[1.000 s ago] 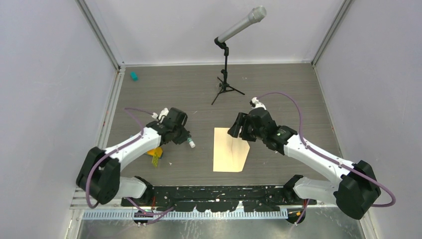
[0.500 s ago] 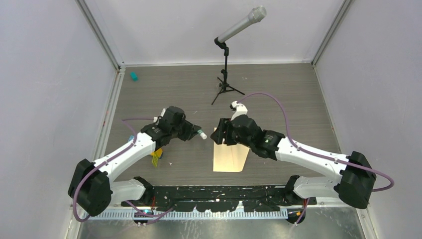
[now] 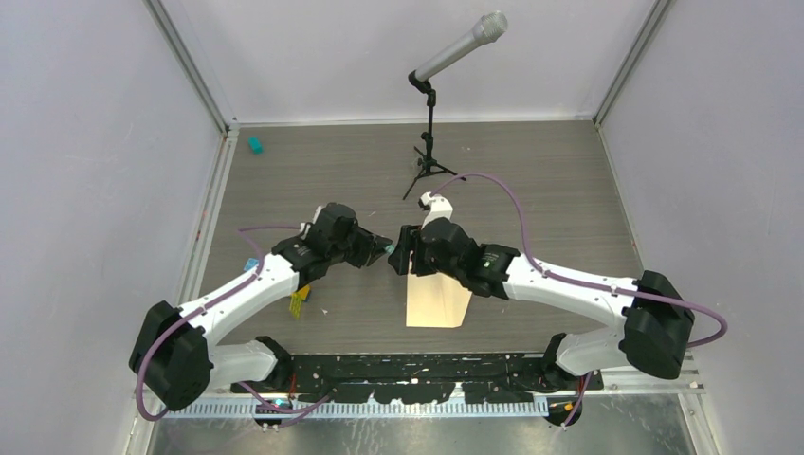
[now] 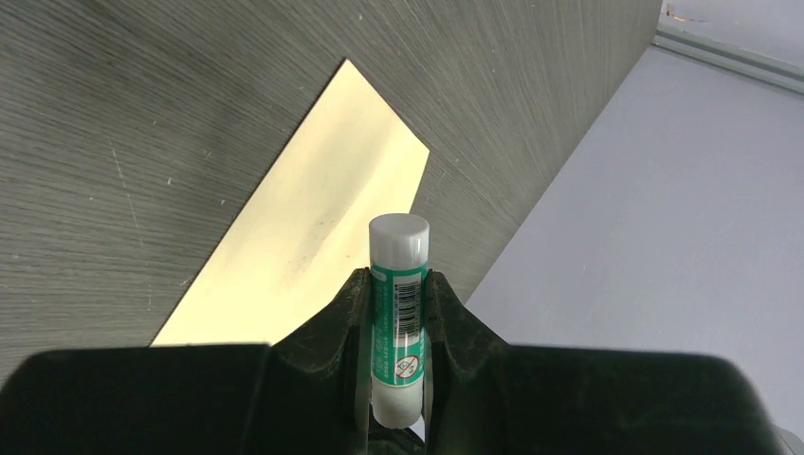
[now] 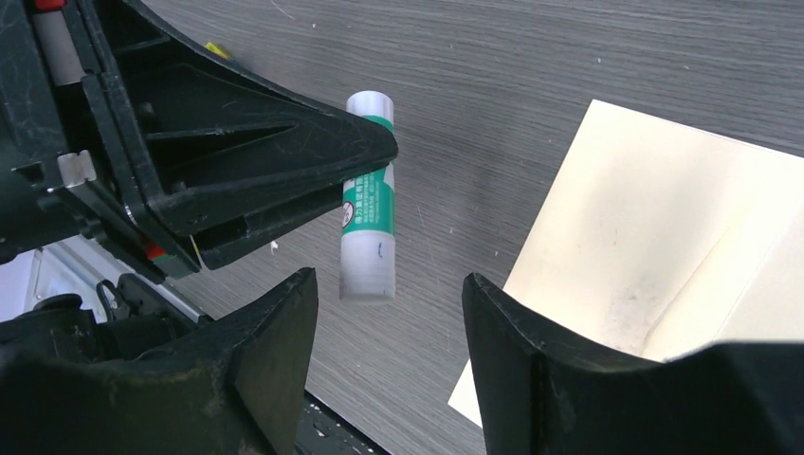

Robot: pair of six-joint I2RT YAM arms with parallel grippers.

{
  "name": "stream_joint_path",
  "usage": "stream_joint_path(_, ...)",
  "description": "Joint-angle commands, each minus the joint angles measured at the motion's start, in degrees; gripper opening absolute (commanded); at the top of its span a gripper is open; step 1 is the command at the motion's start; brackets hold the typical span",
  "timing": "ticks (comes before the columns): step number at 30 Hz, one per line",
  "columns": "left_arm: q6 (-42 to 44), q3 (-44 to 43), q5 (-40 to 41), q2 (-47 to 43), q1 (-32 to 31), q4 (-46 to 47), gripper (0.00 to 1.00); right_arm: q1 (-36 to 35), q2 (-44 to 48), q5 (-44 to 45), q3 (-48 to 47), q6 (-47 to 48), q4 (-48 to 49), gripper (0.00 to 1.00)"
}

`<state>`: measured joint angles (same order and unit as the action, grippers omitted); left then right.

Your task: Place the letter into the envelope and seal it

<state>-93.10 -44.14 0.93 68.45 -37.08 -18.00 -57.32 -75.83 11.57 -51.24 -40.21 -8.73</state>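
Note:
My left gripper (image 3: 375,248) is shut on a green-and-white glue stick (image 4: 398,284), which juts out past its fingertips. My right gripper (image 5: 387,278) stands open facing it, and the stick's white end (image 5: 368,270) hangs just between its fingertips without touching either. A cream-tan creased sheet, apparently the envelope (image 3: 436,301), lies flat on the table below and right of both grippers; the same envelope (image 5: 626,218) shows a fold line in the right wrist view. The letter is hidden or out of view.
A microphone on a small tripod stand (image 3: 431,142) stands at the back centre. A small teal object (image 3: 254,145) lies at the back left. A yellow item (image 3: 299,301) sits beside the left arm. Walls close in left, right and behind.
The left arm has carried the glue stick to the right, towards the table's middle. The right gripper has moved left off the envelope and now faces the stick's end.

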Motion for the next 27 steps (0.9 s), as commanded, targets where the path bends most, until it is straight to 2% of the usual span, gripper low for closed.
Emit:
stream_joint_path(1,-1.0,-0.7,-0.7,0.0,-0.5,4.0,0.00,-0.4,-1.2,2.2,-2.9,0.4,2.7,0.60)
stream_joint_path(9,-1.5,0.3,-0.7,-0.1,-1.2,5.2,0.00,-0.4,-2.8,2.9,-2.5,-0.4,4.4,0.50)
stream_joint_path(17,-0.8,-0.1,-0.7,-0.4,-1.9,4.8,0.00,-0.4,-3.5,3.2,-2.8,-0.2,5.2,0.48)
stream_joint_path(24,-0.3,-0.1,-0.7,-0.7,-2.4,4.8,0.00,-0.4,-4.0,3.8,-2.7,-0.4,5.4,0.32)
stream_joint_path(27,0.1,-0.3,-2.3,-0.8,-2.4,4.2,0.00,-0.3,-3.9,4.2,-3.0,-0.2,4.8,0.20)
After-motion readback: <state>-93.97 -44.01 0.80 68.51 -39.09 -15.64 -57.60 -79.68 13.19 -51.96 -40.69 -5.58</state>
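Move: The glue stick is already in the left fingers, held at its middle and roughly level. From the open right hand its middle lies about 4 cm ahead, 5 cm to the left and 1 cm lower, with the near white end reaching in between the fingertips. The envelope lies flat some 14 cm below the right hand, level with it fore and aft and about 6 cm to its right. Close the right gripper from well open onto the free white end of the glue stick, easing the hand about 1 cm each forward, left and down so the end sits deeper between the fingers, and pinch it. Keep the left grip and bring the stick to meet it, about 1.5 cm right and slightly up, with hardly any wrist turn. ##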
